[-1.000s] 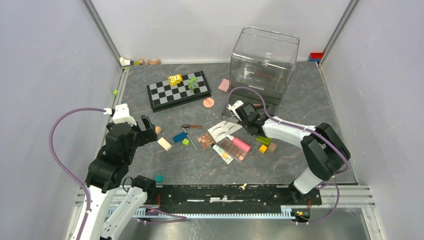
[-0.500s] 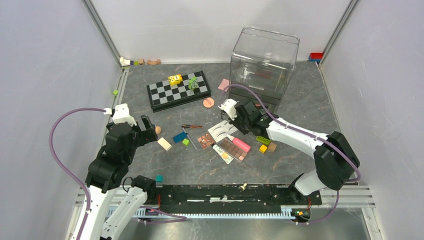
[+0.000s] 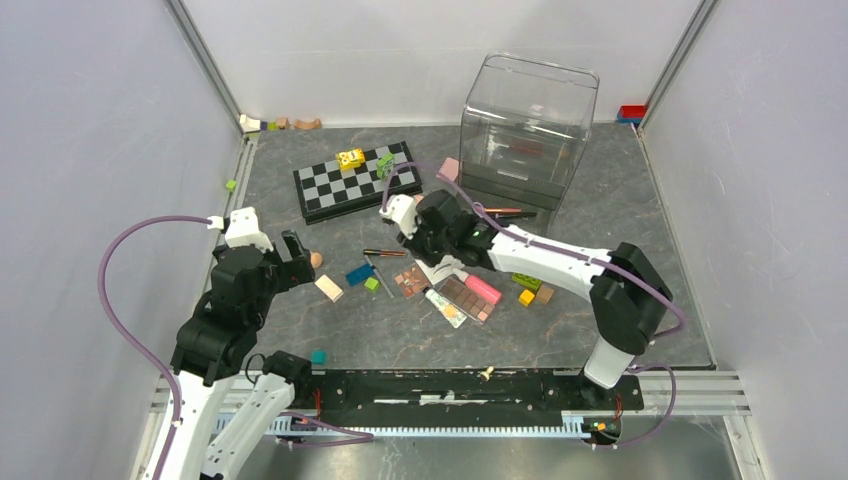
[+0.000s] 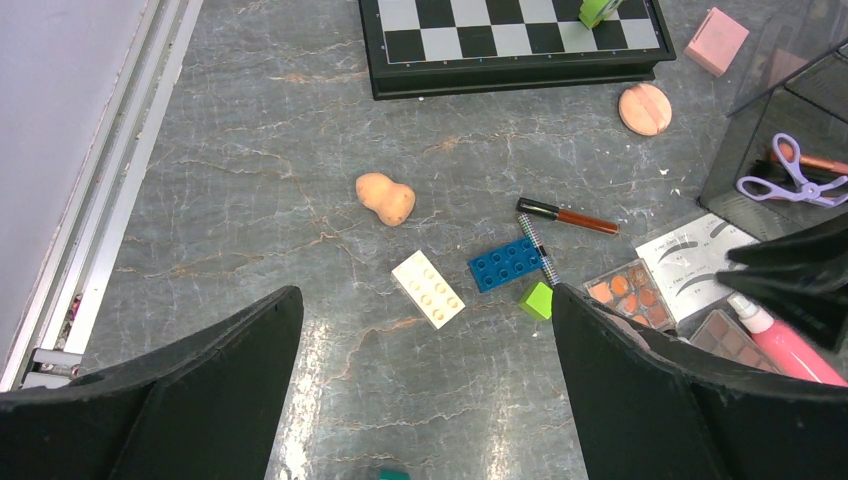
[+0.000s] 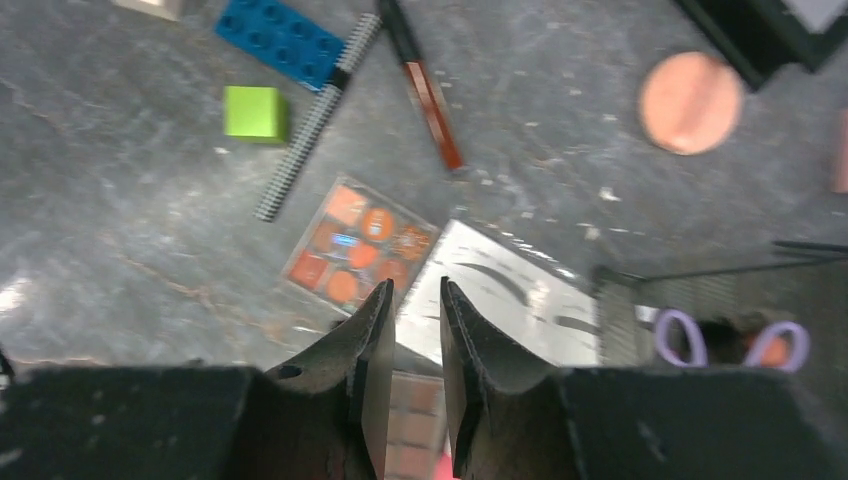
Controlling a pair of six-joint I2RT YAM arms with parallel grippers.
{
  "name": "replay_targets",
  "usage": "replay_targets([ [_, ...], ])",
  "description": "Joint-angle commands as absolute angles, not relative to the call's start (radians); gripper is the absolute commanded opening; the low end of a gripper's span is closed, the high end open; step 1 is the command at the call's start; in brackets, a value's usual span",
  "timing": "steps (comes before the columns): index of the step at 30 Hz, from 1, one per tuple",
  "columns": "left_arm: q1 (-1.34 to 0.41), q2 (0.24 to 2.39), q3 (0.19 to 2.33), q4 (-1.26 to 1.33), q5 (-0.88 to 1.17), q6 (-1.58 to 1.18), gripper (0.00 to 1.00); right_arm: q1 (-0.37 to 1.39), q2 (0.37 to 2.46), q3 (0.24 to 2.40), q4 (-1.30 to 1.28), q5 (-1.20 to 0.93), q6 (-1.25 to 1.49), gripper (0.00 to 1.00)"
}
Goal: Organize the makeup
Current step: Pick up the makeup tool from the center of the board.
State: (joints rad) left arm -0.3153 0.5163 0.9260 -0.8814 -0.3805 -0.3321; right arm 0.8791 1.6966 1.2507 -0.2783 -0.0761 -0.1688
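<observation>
The makeup lies mid-table: a small orange eyeshadow palette (image 3: 411,281), a white lash card (image 3: 447,262), a brown palette (image 3: 468,297), a pink tube (image 3: 480,287), a cream tube (image 3: 444,306) and a thin brush (image 3: 384,253). My right gripper (image 3: 425,240) hovers over the small palette (image 5: 355,245) and the card (image 5: 510,290). Its jaws stand a narrow gap apart with nothing between them. A purple curler (image 5: 730,340) lies in the organiser's drawer. My left gripper (image 4: 425,295) is wide open above bare table, short of a peach sponge (image 4: 385,198).
A clear organiser box (image 3: 527,120) stands at the back right and a chessboard (image 3: 355,182) with toy blocks behind centre. A round sponge (image 3: 417,206) and a pink square (image 3: 448,169) lie between them. Blue (image 4: 507,264), cream (image 4: 428,289) and green (image 4: 537,300) blocks sit near the brush.
My right gripper has swung left, from the organiser's drawer to above the small palette and card, and its jaws have parted slightly. The left arm has not moved.
</observation>
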Motion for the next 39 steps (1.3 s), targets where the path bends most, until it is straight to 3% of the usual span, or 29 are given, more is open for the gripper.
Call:
replay_targets([
  [1, -0.309, 0.511, 0.926, -0.85, -0.374, -0.35, 1.0, 0.959, 1.73, 1.256, -0.195, -0.023, -0.014, 0.29],
  [14, -0.309, 0.502, 0.925, -0.85, -0.374, -0.349, 1.0, 1.083, 1.87, 1.28, -0.119, 0.042, 0.134, 0.32],
  [30, -0.31, 0.5, 0.925, -0.85, -0.374, -0.35, 1.0, 1.095, 1.981, 1.355, -0.116, 0.097, 0.157, 0.48],
  [39, -0.31, 0.501, 0.925, -0.85, -0.374, -0.35, 1.0, 1.095, 2.036, 1.407, -0.147, 0.128, 0.142, 0.49],
])
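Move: The makeup tool, a checkered pencil lying on the table, is about 11 cm to the right hand's left, 1 cm back and 12 cm below. Touching its far side, the blue brick sits 15 cm left, level; the green cube 13 cm left, 3 cm back; the lip gloss 10 cm left, 5 cm ahead; the orange palette 4 cm left, 1 cm back. From the left hand, the pencil is 12 cm right, 8 cm ahead. The right hand swings left and sinks, about 9 cm each, drawing back slightly towards the checkered pencil, fingers opening. ##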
